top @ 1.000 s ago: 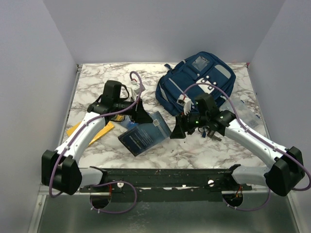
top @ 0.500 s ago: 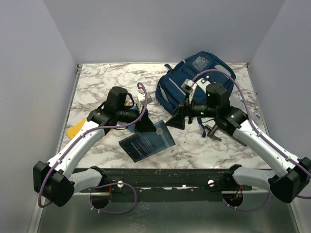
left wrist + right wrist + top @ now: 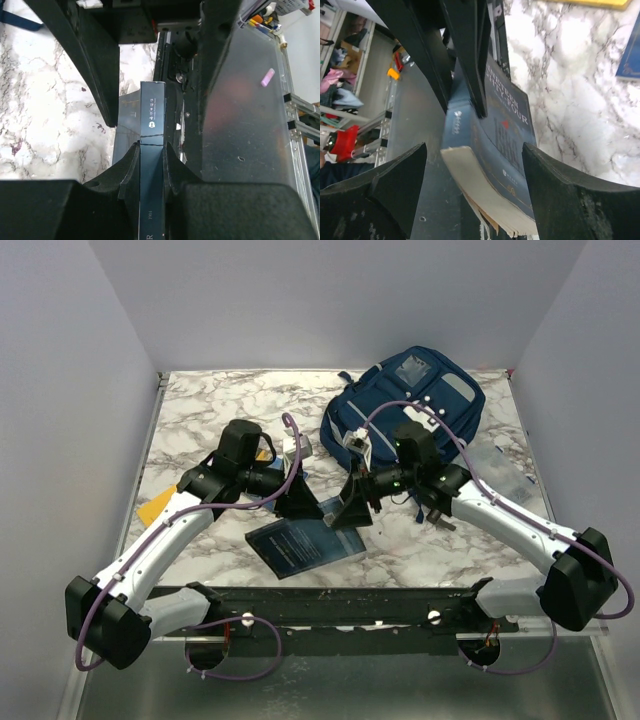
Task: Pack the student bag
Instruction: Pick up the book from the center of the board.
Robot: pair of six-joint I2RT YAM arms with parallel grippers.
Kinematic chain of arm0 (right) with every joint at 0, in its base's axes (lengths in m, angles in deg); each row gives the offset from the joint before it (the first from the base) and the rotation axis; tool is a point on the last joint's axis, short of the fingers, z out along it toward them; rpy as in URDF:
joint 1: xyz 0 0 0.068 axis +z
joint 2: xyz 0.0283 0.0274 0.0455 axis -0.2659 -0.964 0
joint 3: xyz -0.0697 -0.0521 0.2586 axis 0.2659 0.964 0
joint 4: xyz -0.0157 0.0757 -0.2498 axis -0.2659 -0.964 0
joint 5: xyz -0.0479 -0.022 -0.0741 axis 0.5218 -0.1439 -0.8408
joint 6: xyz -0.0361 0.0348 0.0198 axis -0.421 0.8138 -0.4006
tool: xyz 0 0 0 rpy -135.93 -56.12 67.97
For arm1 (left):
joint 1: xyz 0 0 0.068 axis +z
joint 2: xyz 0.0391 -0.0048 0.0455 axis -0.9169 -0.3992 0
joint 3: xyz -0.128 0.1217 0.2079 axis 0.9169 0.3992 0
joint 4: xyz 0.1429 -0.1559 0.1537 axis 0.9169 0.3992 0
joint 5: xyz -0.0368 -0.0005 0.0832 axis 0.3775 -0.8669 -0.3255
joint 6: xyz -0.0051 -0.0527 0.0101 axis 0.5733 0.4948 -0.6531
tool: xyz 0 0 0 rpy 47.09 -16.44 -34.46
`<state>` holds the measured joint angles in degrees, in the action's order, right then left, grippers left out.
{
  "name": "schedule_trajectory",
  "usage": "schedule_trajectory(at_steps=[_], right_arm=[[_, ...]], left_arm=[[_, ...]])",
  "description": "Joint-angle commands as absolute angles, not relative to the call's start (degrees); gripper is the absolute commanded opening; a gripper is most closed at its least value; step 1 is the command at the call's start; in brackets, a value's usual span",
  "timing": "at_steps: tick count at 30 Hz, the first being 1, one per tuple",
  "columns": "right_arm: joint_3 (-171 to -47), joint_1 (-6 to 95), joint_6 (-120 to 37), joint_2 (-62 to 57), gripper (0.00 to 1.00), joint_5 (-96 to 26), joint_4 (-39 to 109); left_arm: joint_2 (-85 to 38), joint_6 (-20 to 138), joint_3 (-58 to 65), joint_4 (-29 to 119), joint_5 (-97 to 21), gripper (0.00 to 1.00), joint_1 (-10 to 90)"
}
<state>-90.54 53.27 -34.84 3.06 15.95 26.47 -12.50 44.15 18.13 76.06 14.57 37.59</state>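
The student bag [image 3: 405, 405], a navy backpack with grey stripes and white clips, lies at the far right of the marble table. My left gripper [image 3: 299, 507] [image 3: 151, 160] is shut on the spine edge of a dark blue book [image 3: 305, 545] [image 3: 152, 112] and holds it over the table's near middle. The right gripper [image 3: 349, 511] [image 3: 475, 185] stands open, one finger on each side of the book [image 3: 507, 145] at its page end. Neither of those fingers touches it. In the right wrist view the book's cream pages fan out slightly.
A yellow flat item [image 3: 160, 508] [image 3: 590, 2] lies under the left arm. A small metal object [image 3: 436, 516] and a clear plastic piece [image 3: 505, 475] lie beside the right arm. A blue item [image 3: 630, 55] shows at the right wrist view's edge. The black frame rail [image 3: 330, 605] runs along the near edge.
My left gripper has carried the book toward the near edge and turned it. The right gripper swung left from beside the bag, opened wider and now straddles the book's end.
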Motion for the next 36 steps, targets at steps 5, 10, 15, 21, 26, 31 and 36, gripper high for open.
schedule_trajectory(at_steps=[5, 10, 15, 21, 26, 31, 36], right_arm=[[-83.2, 53.5, -31.1, 5.9, 0.66, 20.4, 32.5], [-79.4, 53.6, -23.0, 6.3, 0.33, 21.9, 42.4], [-80.6, 53.3, -17.1, 6.5, 0.00, 16.6, 42.2], [-83.6, 49.1, -7.5, 9.9, 0.00, 19.2, 44.4], [-86.3, 45.6, -0.6, 12.0, 0.00, 24.2, 50.6], [-88.7, 44.4, 3.6, 12.4, 0.00, 26.8, 56.7], [-90.6, 43.2, 4.3, 13.0, 0.00, 26.9, 57.6]], left_arm=[[-10.8, 49.1, 16.7, 69.9, 24.7, 0.00, 37.4], [-10.5, 56.0, 17.5, 63.8, 25.5, 0.00, 37.4], [-8.2, 65.5, 16.3, 61.4, 13.6, 0.32, 38.2], [4.7, 77.2, 18.5, 66.2, -8.1, 0.97, 48.7], [13.5, 79.3, 20.7, 70.2, -15.9, 0.98, 53.5], [14.3, 84.8, 23.4, 65.9, -7.5, 0.98, 53.5], [15.9, 88.7, 24.3, 61.5, 0.1, 0.98, 53.5]])
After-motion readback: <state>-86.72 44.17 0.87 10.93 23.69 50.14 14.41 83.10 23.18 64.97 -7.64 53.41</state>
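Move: The book is still pinched in the left hand near the right end of its spine, its middle about 5 cm back, 2 left and 5 below that hand. From the open right hand, the book's middle is roughly 4 cm back, 6 left and 6 below, while the backpack lies some 36 cm ahead, 17 right and 20 below. The blue book lies about 14 cm ahead, 12 left and 24 below the left hand. The right hand, fingers open around the book's right end, eases about 3 cm back and down and shuts on it while the left keeps its pinch. Then the left opens wide and backs off up, left and a little forward, swinging some 45 degrees counter-clockwise, as the right lifts the book about 10 cm, drifting slightly right. ##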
